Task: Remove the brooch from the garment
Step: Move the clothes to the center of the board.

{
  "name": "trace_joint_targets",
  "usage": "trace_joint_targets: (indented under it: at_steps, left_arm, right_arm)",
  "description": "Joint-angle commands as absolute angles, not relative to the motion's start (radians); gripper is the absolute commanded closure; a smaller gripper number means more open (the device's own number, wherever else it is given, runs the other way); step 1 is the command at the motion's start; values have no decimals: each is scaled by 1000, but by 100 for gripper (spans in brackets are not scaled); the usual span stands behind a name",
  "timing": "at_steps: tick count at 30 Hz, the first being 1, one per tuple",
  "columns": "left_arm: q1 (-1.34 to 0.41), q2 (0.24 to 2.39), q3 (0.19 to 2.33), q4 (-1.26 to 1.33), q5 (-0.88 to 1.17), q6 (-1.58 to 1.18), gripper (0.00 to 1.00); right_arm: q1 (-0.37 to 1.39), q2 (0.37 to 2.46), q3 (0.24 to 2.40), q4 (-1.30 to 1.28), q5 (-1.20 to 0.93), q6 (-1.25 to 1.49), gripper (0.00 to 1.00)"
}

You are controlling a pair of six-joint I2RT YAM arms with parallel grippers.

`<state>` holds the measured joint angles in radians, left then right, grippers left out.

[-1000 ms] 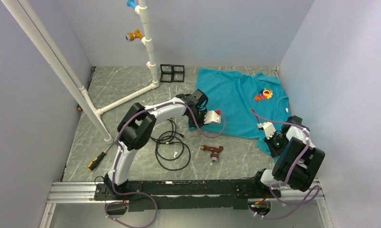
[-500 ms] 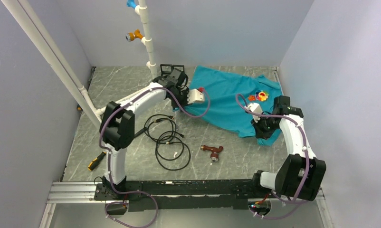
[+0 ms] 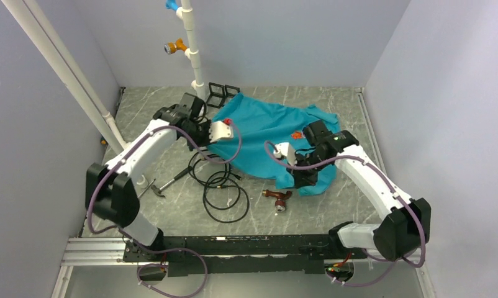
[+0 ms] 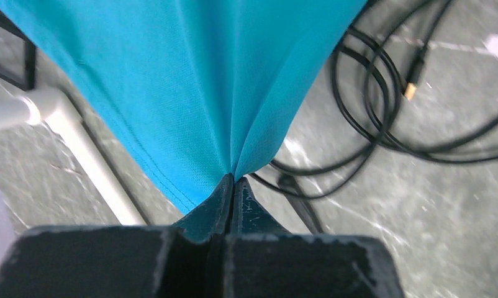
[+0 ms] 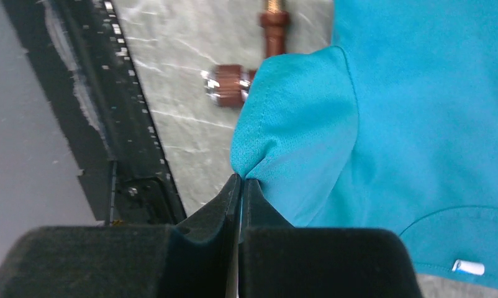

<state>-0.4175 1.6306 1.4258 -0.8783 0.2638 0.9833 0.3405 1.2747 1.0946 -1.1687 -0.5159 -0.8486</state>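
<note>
The garment (image 3: 259,130), a teal T-shirt, lies bunched across the back middle of the table. My left gripper (image 3: 214,141) is shut on a pinched fold at its left edge; in the left wrist view the garment (image 4: 190,81) fans out from the closed fingertips of that gripper (image 4: 234,180). My right gripper (image 3: 299,182) is shut on the shirt's near right part, where the garment (image 5: 383,112) puckers at the closed gripper (image 5: 240,180). A white label (image 5: 468,267) shows low on the cloth. A small orange piece (image 3: 296,135) sits on the shirt by the right arm. The brooch is partly hidden.
A brown pipe fitting (image 3: 277,197) lies in front of the shirt, also seen as the fitting (image 5: 237,84). Black cable loops (image 3: 225,186) lie beside the left gripper. A white pipe frame (image 3: 194,62) and black square frames (image 3: 218,93) stand at the back.
Both arms have swung left and dragged the shirt from the back right toward the middle. The left gripper has closed on the cloth.
</note>
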Motion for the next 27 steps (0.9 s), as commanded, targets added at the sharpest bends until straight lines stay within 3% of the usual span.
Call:
trace_joint_targets:
  at_steps: [1, 11, 21, 22, 23, 25, 27]
  left_arm:
    - [-404, 1448, 1296, -968, 266, 1034, 100]
    - [-403, 1139, 980, -1104, 280, 1047, 100]
    - [-405, 1046, 802, -1157, 323, 1096, 100]
    - [-405, 1051, 790, -1152, 334, 1099, 96]
    - [-405, 1056, 778, -1142, 344, 1097, 87]
    - [-405, 1069, 769, -1106, 366, 1080, 60]
    - [-405, 1083, 779, -1056, 394, 1049, 39]
  right_arm:
    - [475, 1221, 1122, -1215, -551, -777, 100]
    - [662, 1197, 1059, -1268, -501, -748, 100]
    - [683, 1231, 964, -1289, -439, -797, 100]
    - [690, 1241, 950, -1265, -423, -792, 100]
    - [694, 1252, 943, -1252, -420, -790, 92]
    - [693, 1266, 953, -1219, -431, -779, 60]
    - [689, 1261, 999, -1178, -441, -752, 43]
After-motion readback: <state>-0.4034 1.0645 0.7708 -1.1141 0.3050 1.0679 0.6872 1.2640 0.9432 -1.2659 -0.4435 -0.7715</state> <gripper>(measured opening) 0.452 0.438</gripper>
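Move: The left gripper holds one bottom corner of the garment. The clear spot for it is about 20 cm back, 8 cm left and 14 cm down; the cable coil lies some 11 cm back and 4 cm right, the hammer 9 cm back and 12 cm left, the black frame 24 cm ahead and 4 cm right. The right gripper holds the sleeve; its spot is about 10 cm back, 1 cm left and 13 cm down, with the brown nozzle 4 cm back and 6 cm left. Keep both pinches on the garment and draw it back towards the bases: bring the left gripper about 20 cm back with some 9 cm to the left, sinking over the second half, fingertips tipping back about 15 degrees. Bring the right one about 10 cm back, swinging a little left and then right again, turning counter-clockwise and finally lowering. Open both grippers at the end, above the table. ##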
